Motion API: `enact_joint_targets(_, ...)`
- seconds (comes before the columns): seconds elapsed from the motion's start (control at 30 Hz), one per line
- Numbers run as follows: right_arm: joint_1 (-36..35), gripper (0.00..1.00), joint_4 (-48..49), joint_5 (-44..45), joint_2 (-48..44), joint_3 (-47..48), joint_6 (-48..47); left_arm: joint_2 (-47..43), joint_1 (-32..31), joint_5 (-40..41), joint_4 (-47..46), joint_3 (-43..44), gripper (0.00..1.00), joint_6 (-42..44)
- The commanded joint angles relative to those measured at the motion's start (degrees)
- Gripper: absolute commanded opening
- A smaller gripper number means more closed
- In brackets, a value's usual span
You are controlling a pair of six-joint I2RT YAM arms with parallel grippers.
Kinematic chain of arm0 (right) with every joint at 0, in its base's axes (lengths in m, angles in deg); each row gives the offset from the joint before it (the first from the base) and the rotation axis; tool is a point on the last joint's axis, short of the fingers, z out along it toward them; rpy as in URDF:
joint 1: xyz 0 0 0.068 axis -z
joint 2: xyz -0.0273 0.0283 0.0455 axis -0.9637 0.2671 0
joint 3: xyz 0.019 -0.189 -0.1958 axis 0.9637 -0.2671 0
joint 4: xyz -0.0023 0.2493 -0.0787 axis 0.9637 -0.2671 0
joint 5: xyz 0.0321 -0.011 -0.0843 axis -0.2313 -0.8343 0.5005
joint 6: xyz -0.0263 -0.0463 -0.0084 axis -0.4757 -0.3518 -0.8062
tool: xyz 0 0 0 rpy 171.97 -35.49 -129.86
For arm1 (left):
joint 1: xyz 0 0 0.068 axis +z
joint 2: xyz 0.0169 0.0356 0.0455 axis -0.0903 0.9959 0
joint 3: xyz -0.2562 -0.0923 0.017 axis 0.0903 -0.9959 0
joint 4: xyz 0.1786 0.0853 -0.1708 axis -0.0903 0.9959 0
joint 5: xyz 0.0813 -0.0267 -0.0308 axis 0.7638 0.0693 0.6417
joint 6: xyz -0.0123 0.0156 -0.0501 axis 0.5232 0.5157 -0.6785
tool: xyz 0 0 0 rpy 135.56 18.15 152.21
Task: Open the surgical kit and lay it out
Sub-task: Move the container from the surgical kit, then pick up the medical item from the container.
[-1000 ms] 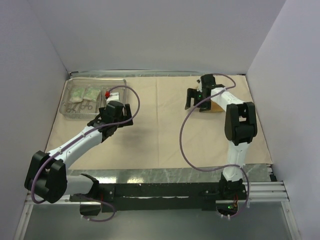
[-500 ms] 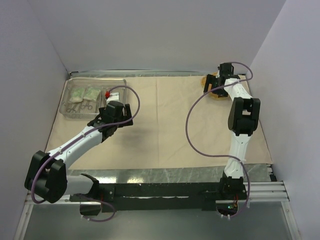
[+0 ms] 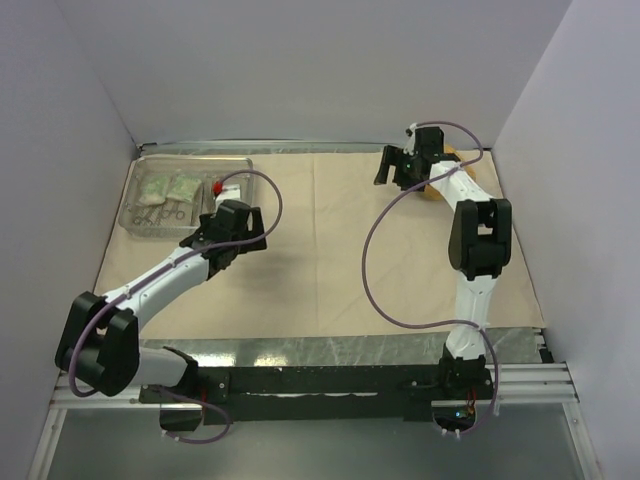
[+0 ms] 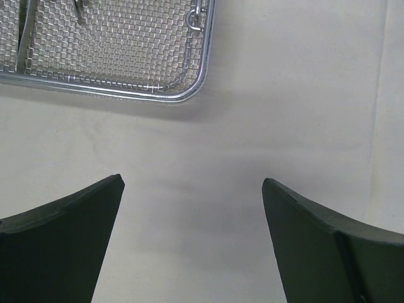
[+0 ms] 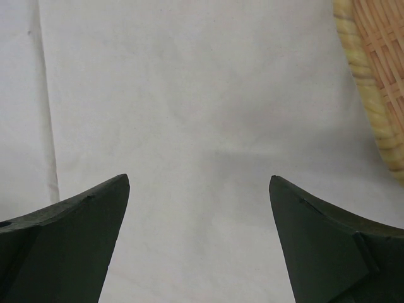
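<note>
The beige wrapping cloth [image 3: 320, 260] lies spread flat over the table. At its far left corner stands the wire-mesh tray [image 3: 240, 163], holding two green-white packets [image 3: 170, 188] and steel instruments [image 3: 160, 213]. My left gripper [image 3: 225, 238] hovers open just right of the tray's near corner. In the left wrist view the tray corner [image 4: 189, 88] and a forceps ring [image 4: 196, 19] lie ahead of the empty left gripper [image 4: 192, 180]. My right gripper [image 3: 400, 172] hangs open over bare cloth [image 5: 189, 95] at the far right; the right gripper [image 5: 199, 178] holds nothing.
An orange woven basket [image 3: 437, 190] lies under the right arm at the far right; its rim [image 5: 379, 76] shows in the right wrist view. Walls close in the back and both sides. A metal rail [image 3: 350, 378] carries the arm bases at the near edge.
The right gripper swung right over the woven basket, then came back left, and now hangs just left of the basket. The left gripper shifted only slightly.
</note>
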Motion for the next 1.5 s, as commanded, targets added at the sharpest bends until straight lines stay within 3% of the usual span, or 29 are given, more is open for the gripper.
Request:
enact_joint_targets(0.0,1.5,1.0,1.2,0.9,3.6,3.6,0.0,0.1,0.0,2.2,0.5,3.7,0.99,-0.4)
enact_joint_targets(0.37,8.3,1.0,-0.1,6.1,6.5,8.2,8.0,0.1,8.8,-3.1,2.8,6.5,1.0,-3.9)
enact_joint_targets(0.7,9.7,1.0,2.0,4.7,-3.2,2.6,9.6,4.4,21.5,-6.6,5.1,14.8,0.99,-4.2)
enact_joint_targets(0.93,4.3,1.0,8.6,4.6,-18.2,-14.2,17.5,20.0,26.1,-11.7,10.7,31.3,0.95,-2.7)
enact_joint_targets(1.07,-3.6,1.0,9.7,6.0,-24.9,-22.0,16.6,28.8,26.2,-12.3,13.8,41.1,0.91,-2.0)
enact_joint_targets(1.17,-7.1,1.0,9.5,6.4,-27.6,-26.4,15.3,35.7,26.1,-13.8,15.6,50.4,0.88,-1.8)
enact_joint_targets(1.43,-11.4,1.0,10.7,4.7,-30.6,-34.6,15.3,47.5,26.2,-18.9,18.2,60.5,0.77,0.9)
enact_joint_targets(1.47,-11.4,1.0,11.0,4.6,-30.9,-35.0,15.2,48.1,26.2,-19.6,18.3,61.4,0.71,1.1)
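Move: The forceps in the kit tray lie about 23 cm ahead of the open left hand, 11 cm to its left and 10 cm below; the gauze packs are some 26 cm ahead and 22 cm left, the scissors 18 cm ahead and 20 cm left. The right hand, also empty, has the wicker basket roughly 13 cm ahead and 21 cm to its right, 8 cm below, and those forceps some 63 cm to its left, 2 cm farther out. Heading for the forceps, the left hand swings left and lifts about 5 cm, then reaches forward over the tray's near rim, some 21 cm in all, turning counter-clockwise and finally dipping towards them as its fingers close by about a quarter. The right hand, kept open, first sweeps 11 cm right towards the basket, sinking slightly, then arcs up, back and left away from it and starts down again over the cloth. ##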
